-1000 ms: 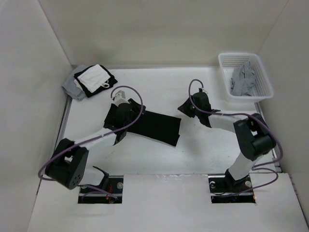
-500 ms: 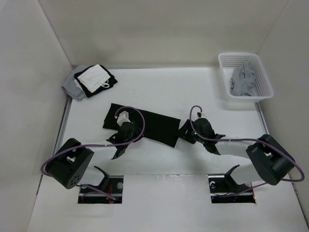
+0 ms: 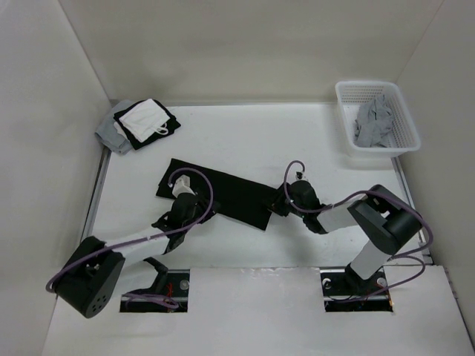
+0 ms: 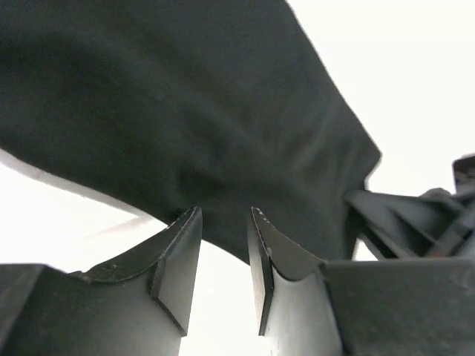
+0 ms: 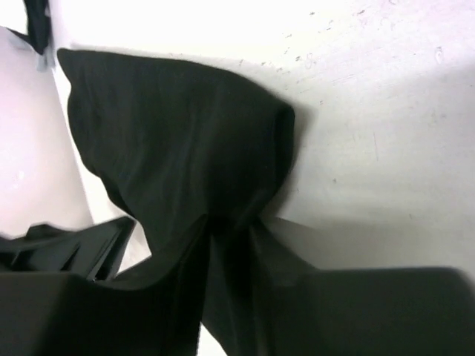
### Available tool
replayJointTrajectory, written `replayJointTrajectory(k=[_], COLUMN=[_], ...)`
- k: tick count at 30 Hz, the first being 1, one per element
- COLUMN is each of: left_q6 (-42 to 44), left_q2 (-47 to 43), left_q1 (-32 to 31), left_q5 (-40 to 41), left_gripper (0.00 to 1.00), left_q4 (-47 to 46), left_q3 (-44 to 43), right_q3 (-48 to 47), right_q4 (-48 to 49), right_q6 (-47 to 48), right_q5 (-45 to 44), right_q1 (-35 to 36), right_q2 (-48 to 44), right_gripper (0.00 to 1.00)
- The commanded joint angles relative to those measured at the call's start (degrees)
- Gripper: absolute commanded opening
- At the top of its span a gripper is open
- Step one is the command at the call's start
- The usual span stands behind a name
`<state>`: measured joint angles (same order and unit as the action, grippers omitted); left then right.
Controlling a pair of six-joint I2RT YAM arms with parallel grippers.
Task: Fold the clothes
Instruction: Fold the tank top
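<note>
The clothes (image 3: 230, 194) are one black garment, lying as a long folded strip slanting across the table's middle. My left gripper (image 3: 202, 215) sits low at the strip's near edge. In the left wrist view its fingers (image 4: 185, 245) stand apart over bare table, the gripper (image 4: 224, 215) open, with the black fabric (image 4: 185, 96) just past the tips. My right gripper (image 3: 277, 208) is at the strip's right end. In the right wrist view the gripper (image 5: 231, 222) is shut on a bunched fold of the fabric (image 5: 178, 133).
A white basket (image 3: 341, 93) holding a grey garment (image 3: 373, 122) stands at the back right. A pile of grey, white and black clothes (image 3: 137, 124) lies at the back left. White walls close in the table on three sides.
Both arms drew back toward the near edge. The left gripper came from the garment's far edge to its near edge. The right gripper came to the right end and closed on it.
</note>
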<state>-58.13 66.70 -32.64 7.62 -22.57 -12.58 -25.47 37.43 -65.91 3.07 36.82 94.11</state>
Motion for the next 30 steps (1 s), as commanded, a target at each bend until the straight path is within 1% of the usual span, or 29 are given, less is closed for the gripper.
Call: replayJointTrajectory(k=[1,2,4,5,7,8,10,13,16,19,21,23,26,30], left_q6=[-0.14,-0.06,0.29,0.47,1.0,1.35,1.7,1.79,1.53,1.53,1.79,1.96,2.14,1.7], left_q2=[-6.91,-8.67,-11.84,-13.07,-15.01,-15.63,-15.98,-14.76,-13.61,-13.26,-13.78,-15.01,-17.12,-19.49], left_q1=[0.43,0.43,0.52,0.7,0.96,0.96,0.96,0.26,-1.14,-1.76,-1.5,-0.45,2.18,5.52], left_q5=[-0.94,-0.68,-0.5,-0.41,-0.32,-0.32,-0.24,-0.23,-0.32,-0.32,-0.67,-1.11,-3.13,-6.2], left_gripper=[0.3,0.3,0.3,0.3,0.3,0.3,0.31,0.31,0.31,0.31,0.31,0.31,0.32,0.32], left_q4=[4.36,5.59,8.23,9.55,11.57,12.36,12.72,12.29,11.23,10.35,10.35,10.61,10.88,10.53], left_q3=[-1.04,-1.65,-2.88,-3.59,-4.99,-5.7,-6.75,-8.16,-9.04,-9.57,-10.09,-10.45,-10.71,-10.1], right_q3=[-0.71,-0.98,-0.37,0.77,3.84,5.07,6.92,7.28,4.83,-0.26,-6.22,-12.99,-24.41,-39.96], right_q4=[3.08,3.78,4.32,3.97,2.05,-0.75,-8.91,-25.16,-42.12,-53.48,-58.42,-60.28,-60.81,-62.12], right_q6=[-1.41,-1.24,-0.98,-0.89,0.07,0.6,2.62,4.99,6.49,7.81,10.0,12.02,15.36,19.06], right_q5=[0.62,1.4,1.85,1.85,1.59,1.85,1.42,-2.0,-5.78,-7.9,-8.78,-9.31,-9.14,-8.09], right_q1=[-0.21,-0.47,-1.44,-2.05,-3.11,-3.72,-3.91,-3.21,-1.27,-0.39,-0.21,0.92,2.77,3.74], right_q2=[2.84,3.01,2.06,0.22,-5.3,-8.73,-16.72,-30.25,-43.87,-51.46,-51.66,-47.9,-36.93,-19.62], right_gripper=[0.25,0.19,0.05,0.02,0.02,0.01,0.01,0.01,0.01,0.02,0.02,0.02,0.02,0.01])
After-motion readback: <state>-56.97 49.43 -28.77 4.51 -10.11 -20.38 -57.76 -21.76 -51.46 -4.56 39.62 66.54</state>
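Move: My right fingers already straddle the tank top's right end, practically at the hand point and level with the table. The top's middle lies about 17 cm to the left and 4 cm farther out, and its left end some 33 cm left and 9 cm out. From my left hand, low over the near edge, that right end is about 18 cm to the right, level in reach and roughly 3 cm down. I shut my right fingers on the tank top's right end, draw it back and to the right about 9 cm while lifting, then swing it forward and left again, still climbing to about 20 cm above the start and tipping the fingers up some 15 degrees. My left hand rises about 10 cm clear of the cloth, fingers staying part open. ##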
